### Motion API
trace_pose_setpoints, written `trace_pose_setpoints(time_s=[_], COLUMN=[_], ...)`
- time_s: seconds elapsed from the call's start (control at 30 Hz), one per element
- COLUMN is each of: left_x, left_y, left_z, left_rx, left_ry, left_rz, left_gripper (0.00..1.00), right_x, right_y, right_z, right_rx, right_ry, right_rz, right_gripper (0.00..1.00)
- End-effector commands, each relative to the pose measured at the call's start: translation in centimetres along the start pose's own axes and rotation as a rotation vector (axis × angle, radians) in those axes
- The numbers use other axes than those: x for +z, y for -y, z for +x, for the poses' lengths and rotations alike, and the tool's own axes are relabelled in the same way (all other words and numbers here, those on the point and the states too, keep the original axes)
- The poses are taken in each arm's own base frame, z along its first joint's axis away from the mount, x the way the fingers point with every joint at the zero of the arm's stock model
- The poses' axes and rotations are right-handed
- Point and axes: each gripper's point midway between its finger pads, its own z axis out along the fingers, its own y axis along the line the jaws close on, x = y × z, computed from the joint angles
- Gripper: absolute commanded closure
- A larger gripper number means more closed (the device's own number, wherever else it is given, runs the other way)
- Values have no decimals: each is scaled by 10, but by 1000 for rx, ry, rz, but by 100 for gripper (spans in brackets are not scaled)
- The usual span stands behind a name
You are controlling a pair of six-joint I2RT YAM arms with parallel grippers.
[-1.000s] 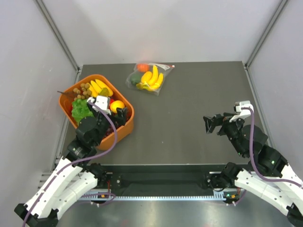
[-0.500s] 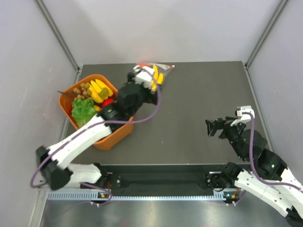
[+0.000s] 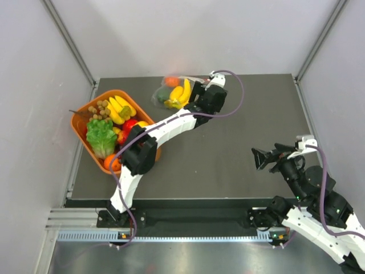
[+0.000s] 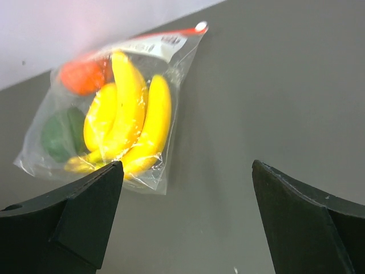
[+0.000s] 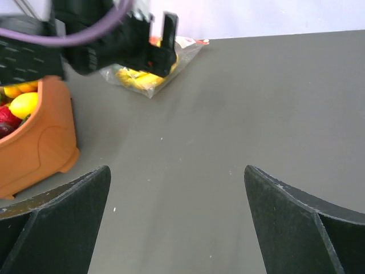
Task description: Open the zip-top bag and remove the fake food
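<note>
The zip-top bag [image 3: 174, 93] lies flat at the far middle of the table, its orange-red zip strip [image 4: 171, 35] along the far edge. Through the clear plastic I see the fake food: a yellow banana bunch [image 4: 128, 120], an orange-red round fruit [image 4: 82, 77] and a dark green fruit [image 4: 60, 134]. My left gripper [image 3: 197, 91] hovers just right of the bag, open, with only bare table between its fingers [image 4: 187, 171]. My right gripper [image 3: 265, 158] is open over the near right of the table, far from the bag [image 5: 177, 171].
An orange basket [image 3: 78, 124] at the left holds lettuce [image 3: 101, 136], bananas, grapes and other toy food. Its corner [image 5: 40, 137] shows in the right wrist view. The left arm stretches diagonally past the basket. Grey walls enclose the table on three sides.
The left arm has swung from above the basket out to the far side and now sits to the right of the bag. The right gripper has drifted slightly right and nearer.
</note>
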Motion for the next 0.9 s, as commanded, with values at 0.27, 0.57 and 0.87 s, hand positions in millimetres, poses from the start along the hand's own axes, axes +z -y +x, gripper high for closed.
trace_pose_setpoints(time_s=[0.27,0.57,0.87], left_x=[57,74,78], left_y=[-58,-58,-53], left_z=[49,79,111], left_rx=[-203,-170,-104], left_ry=[-76,-132,-225], left_rz=[-224,-208,-188], left_gripper=[1,10,24], right_x=[-4,-5,-3], right_y=[-10,-9,-9], right_z=[-6,-6,-4], right_rx=[33,37,33], right_ry=[31,38,33], right_rz=[-64,-66,-58], right_gripper=[0,0,0])
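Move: Ahead and to the left of the left hand lies the zip-top bag, its middle about 14 cm farther out, 12 cm left and 18 cm below. The bananas inside are roughly 13 cm ahead and 8 cm left. The zip slider sits some 22 cm ahead and 6 cm right. The orange bin stands about 40 cm left and 10 cm back. From the right hand, the bag is roughly 44 cm ahead and 37 cm left. Sinking about 12 cm in all, the open left hand swings some 7 cm left and 5 cm forward to come over the near, right-hand part of the bag, turning about 15 degrees counter-clockwise. The sideways travel then ends, and it goes on nearly straight down, tipping its fingers lower and narrowing them by about a quarter, without a visible touch. ##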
